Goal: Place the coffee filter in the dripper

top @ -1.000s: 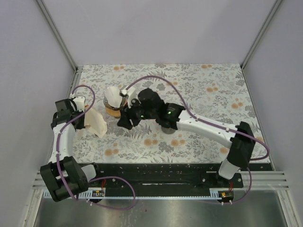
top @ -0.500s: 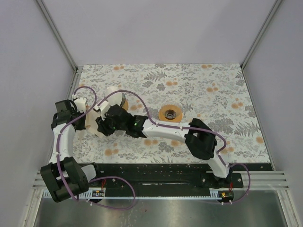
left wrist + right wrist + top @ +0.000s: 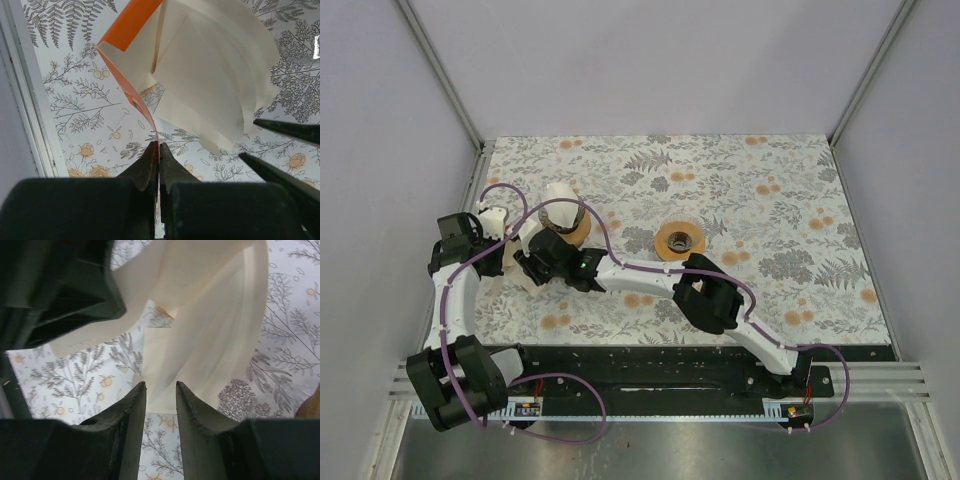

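My left gripper [image 3: 159,144] is shut on the thin edge of an orange sleeve [image 3: 131,22], held above the table; cream coffee filters [image 3: 210,75] fan out of it. In the top view it [image 3: 490,228] sits at the far left. My right gripper [image 3: 161,385] is open, with its jaws on either side of the lower edge of a cream filter [image 3: 200,330]; both of its fingers [image 3: 290,132] show in the left wrist view. In the top view my right gripper [image 3: 530,262] reaches across to the filters [image 3: 510,262]. The brown dripper [image 3: 563,220] stands just behind my right gripper.
An orange ring [image 3: 680,240] lies on the floral table mat [image 3: 770,200] near the middle. The left wall rail [image 3: 30,115] runs close beside my left gripper. The right arm's link and purple cable stretch across the middle of the table.
My right arm has swung left from the dripper to the filters held by my left gripper, uncovering the orange ring. The left arm has hardly moved.
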Controlling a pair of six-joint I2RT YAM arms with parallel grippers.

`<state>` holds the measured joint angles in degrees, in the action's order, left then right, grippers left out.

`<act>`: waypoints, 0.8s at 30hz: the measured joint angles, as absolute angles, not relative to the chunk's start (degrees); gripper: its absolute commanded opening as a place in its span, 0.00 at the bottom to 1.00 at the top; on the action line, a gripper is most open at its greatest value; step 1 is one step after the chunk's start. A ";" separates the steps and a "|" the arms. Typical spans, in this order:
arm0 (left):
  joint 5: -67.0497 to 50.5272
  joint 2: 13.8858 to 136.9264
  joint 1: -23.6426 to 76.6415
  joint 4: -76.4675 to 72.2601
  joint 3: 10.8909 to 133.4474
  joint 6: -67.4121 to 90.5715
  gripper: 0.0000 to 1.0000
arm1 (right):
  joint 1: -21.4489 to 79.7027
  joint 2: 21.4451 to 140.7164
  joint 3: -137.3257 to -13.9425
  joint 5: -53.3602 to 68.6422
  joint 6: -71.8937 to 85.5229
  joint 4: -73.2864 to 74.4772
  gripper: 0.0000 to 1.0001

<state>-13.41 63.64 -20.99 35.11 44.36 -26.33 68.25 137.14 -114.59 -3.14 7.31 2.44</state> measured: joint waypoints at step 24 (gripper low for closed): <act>-14.57 63.57 -22.04 34.85 44.36 -25.89 0.00 | 68.20 147.30 -130.63 -6.96 6.22 12.49 0.00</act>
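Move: The filters poking out of the orange packet are the right hand's target, roughly 3 cm ahead, 2 cm left and 4 cm below it. The packet's orange flap is about 5 cm ahead and 8 cm left of that hand, and the dripper, already holding a paper, is some 10 cm ahead and 8 cm right. From the left hand, still pinching the packet's edge, the filters lie about 2 cm ahead and 6 cm right, slightly below. The right hand sinks about 2.5 cm and eases forward and left onto the filters, then shuts its fingers, pinching paper. ##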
